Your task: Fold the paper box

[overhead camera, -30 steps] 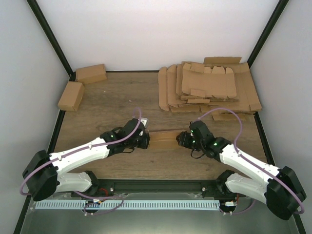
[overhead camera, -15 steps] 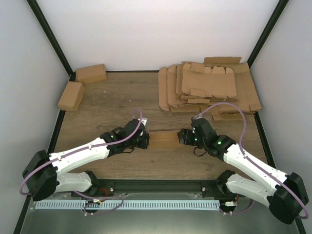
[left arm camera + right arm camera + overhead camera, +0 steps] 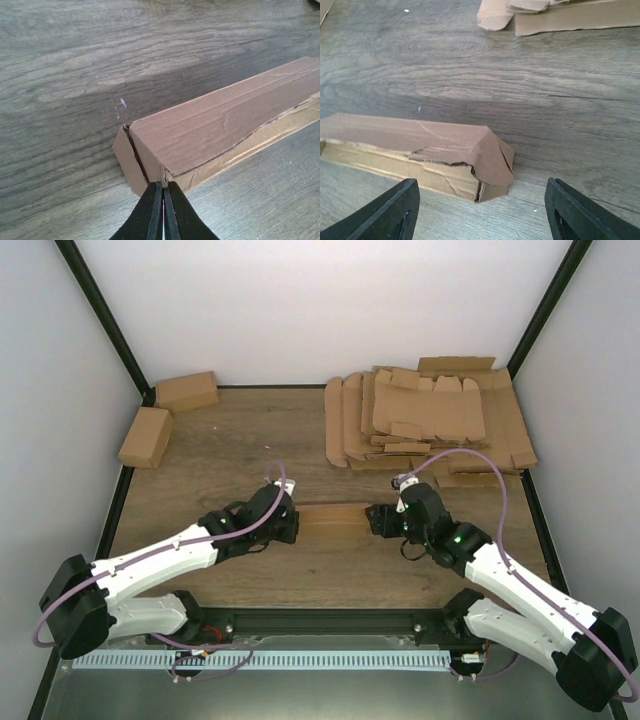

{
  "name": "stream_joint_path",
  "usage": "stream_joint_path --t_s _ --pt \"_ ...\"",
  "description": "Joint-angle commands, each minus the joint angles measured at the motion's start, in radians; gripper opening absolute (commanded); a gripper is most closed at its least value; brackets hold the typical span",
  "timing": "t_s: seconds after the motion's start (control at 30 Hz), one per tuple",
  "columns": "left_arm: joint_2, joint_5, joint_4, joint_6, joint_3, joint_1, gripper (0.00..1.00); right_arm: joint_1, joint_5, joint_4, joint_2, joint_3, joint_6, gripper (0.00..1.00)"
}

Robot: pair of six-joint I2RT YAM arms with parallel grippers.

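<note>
The paper box (image 3: 335, 523) lies on the table between the two arms as a long brown tube, its side seam torn and gaping. In the left wrist view its left end (image 3: 135, 160) has a flap folded over. My left gripper (image 3: 293, 525) is shut, its fingertips (image 3: 156, 192) pressed together against the lower corner of that end. My right gripper (image 3: 375, 520) stands open just short of the right end (image 3: 495, 155), where a flap is folded down loosely. Its two fingers (image 3: 390, 210) are spread wider than the box, with nothing between them.
A loose stack of flat cardboard blanks (image 3: 430, 420) covers the back right; its near edges show in the right wrist view (image 3: 570, 17). Two folded boxes (image 3: 187, 392) (image 3: 145, 436) lie at the back left corner. Black frame posts and white walls close in the table.
Both grippers and the box between them have crept a little away from the arm bases. The right arm has stretched further forward. The left gripper stayed shut at the box's end.
</note>
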State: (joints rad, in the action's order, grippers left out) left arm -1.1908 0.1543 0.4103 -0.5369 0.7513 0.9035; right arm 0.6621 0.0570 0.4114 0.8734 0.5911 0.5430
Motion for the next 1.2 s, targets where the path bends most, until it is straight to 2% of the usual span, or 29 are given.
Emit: stream_joint_path --t_s 0.0,0.27,0.47,0.67,1.17 --pt "0.040 0.039 0.022 0.037 0.030 -0.016 0.05 -0.007 -0.082 -0.078 -0.005 -0.018 -0.092 0.71" --pt "0.061 0.028 0.030 0.055 0.016 -0.039 0.05 -0.009 -0.143 -0.117 0.022 -0.022 -0.154 0.71" --pt "0.073 0.013 0.027 0.064 0.004 -0.056 0.05 -0.010 -0.117 -0.136 0.006 -0.032 -0.179 0.66" --pt "0.079 -0.009 0.019 0.065 0.001 -0.068 0.04 -0.010 -0.147 -0.149 0.067 -0.022 -0.215 0.60" --pt "0.092 -0.025 0.007 0.062 -0.026 -0.087 0.04 -0.016 -0.008 -0.253 0.245 0.019 -0.227 0.47"
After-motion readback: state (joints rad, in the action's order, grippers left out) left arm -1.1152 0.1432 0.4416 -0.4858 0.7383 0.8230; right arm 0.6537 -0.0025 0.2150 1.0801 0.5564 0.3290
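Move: Just ahead of the open right hand, the paper box's right end lies about 3 cm farther out, 2 cm to the left and 4 cm lower. The shut left hand already holds the box's near left corner; the box's middle is roughly 8 cm to its right and 1 cm ahead, the right end some 15 cm to its right and 2 cm ahead, both about level with it. The flat carton stack is around 23 cm ahead of the right hand and 12 cm to its right. Keeping its pinch on the near left corner, the left hand carries the box about 2.5 cm left, with a small rise and a little forward. The right hand follows left about 2.5 cm, turning some 10 degrees counter-clockwise, then sinks nearly 4 cm while reaching forward 2 cm towards the box's right end, its fingers partly closing; contact there can't be seen. ##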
